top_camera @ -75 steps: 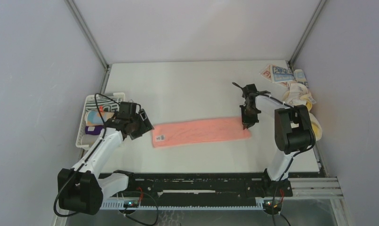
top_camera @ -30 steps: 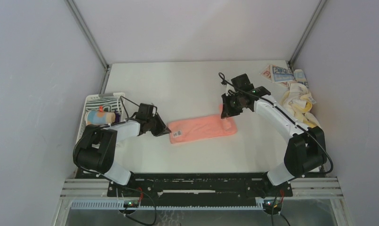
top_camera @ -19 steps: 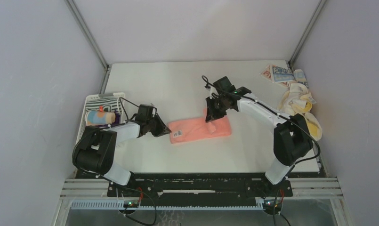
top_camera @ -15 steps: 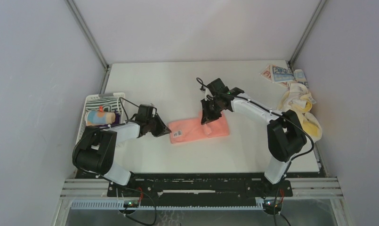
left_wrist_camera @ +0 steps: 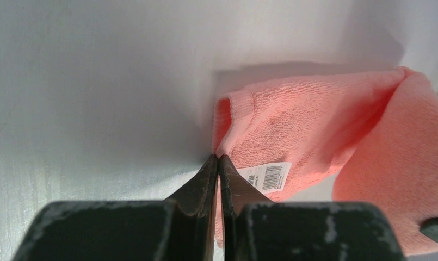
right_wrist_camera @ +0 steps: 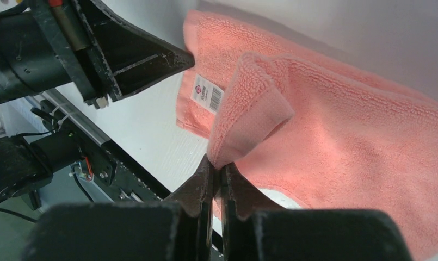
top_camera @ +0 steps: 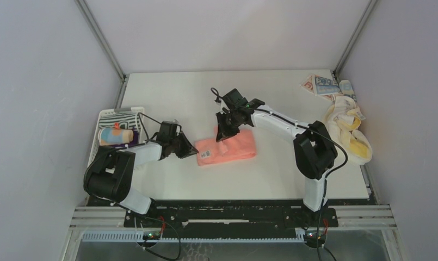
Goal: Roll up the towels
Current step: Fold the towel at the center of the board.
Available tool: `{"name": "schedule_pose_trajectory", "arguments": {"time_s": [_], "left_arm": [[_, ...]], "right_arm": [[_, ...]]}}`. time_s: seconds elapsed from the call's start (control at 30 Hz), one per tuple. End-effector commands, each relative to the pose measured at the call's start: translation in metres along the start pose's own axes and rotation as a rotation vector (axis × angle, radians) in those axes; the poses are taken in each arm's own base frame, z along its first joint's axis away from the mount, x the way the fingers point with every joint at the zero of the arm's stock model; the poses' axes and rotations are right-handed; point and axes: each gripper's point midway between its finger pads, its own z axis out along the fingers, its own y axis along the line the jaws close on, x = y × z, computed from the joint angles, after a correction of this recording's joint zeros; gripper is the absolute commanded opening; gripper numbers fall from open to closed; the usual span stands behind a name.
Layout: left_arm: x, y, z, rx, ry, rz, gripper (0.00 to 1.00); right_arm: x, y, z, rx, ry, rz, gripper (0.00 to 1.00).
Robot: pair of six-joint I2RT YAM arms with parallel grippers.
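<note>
A salmon-pink towel [top_camera: 235,148] lies folded over itself in the middle of the table, a white barcode label [top_camera: 205,155] near its left end. My left gripper [top_camera: 194,153] is shut on that left edge, low at the table; in its wrist view the pinched hem shows at the left gripper [left_wrist_camera: 219,158] and the towel [left_wrist_camera: 314,122] spreads beyond. My right gripper [top_camera: 223,136] is shut on the towel's other end, held raised over the left half. In the right wrist view the right gripper [right_wrist_camera: 219,166] holds a folded corner of the towel [right_wrist_camera: 358,147].
A white slotted basket [top_camera: 95,142] at the left holds rolled towels [top_camera: 116,136]. A heap of cream-yellow towels [top_camera: 347,122] and a blue-printed towel [top_camera: 322,84] lie at the far right. The black rail [top_camera: 227,212] runs along the near edge.
My right gripper has carried the towel's right end leftward over the towel, so the towel now lies much shorter. My left gripper has moved down and closed on the towel's left edge.
</note>
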Motion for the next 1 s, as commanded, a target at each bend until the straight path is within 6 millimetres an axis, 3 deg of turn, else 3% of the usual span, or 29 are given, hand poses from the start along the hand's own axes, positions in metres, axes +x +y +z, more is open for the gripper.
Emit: {"name": "schedule_pose_trajectory", "arguments": {"time_s": [0.0,0.33,0.83,0.97], "left_arm": [[0.038,0.05,-0.001,-0.179,0.096,-0.015,0.08],[0.039,0.048,-0.001,-0.175,0.097,-0.013,0.08],[0.039,0.044,-0.001,-0.167,0.099,-0.006,0.08],[0.039,0.044,-0.002,-0.168,0.097,-0.005,0.08]], "right_arm": [[-0.009,0.015,0.01,-0.023,-0.005,0.007,0.0],[-0.006,0.004,0.035,0.034,0.027,0.023,0.0],[0.0,0.039,0.048,-0.042,0.049,-0.013,0.0],[0.005,0.037,0.054,-0.029,0.071,-0.017,0.0]]}}
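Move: The towel's left end, where the right hand is bringing its pinched end, lies about 7 cm to that hand's left, 1 cm back and roughly 10 cm below. The white tag on it is some 5 cm left and 1 cm back, equally low. The right-hand fold of the towel is about 12 cm to the right and 3 cm ahead, also down on the table. The left hand's fingertips are right at the left end's edge, level with it. Down first, by roughly 4 cm and drifting a little left, the right hand brings its still-pinched towel end closer to the lower layer; then it goes left about 3 cm towards the left gripper and the tagged end, easing back slightly and rising a touch. Its fingers stay shut, while the left hand keeps its pinch on the left edge almost unmoved. ##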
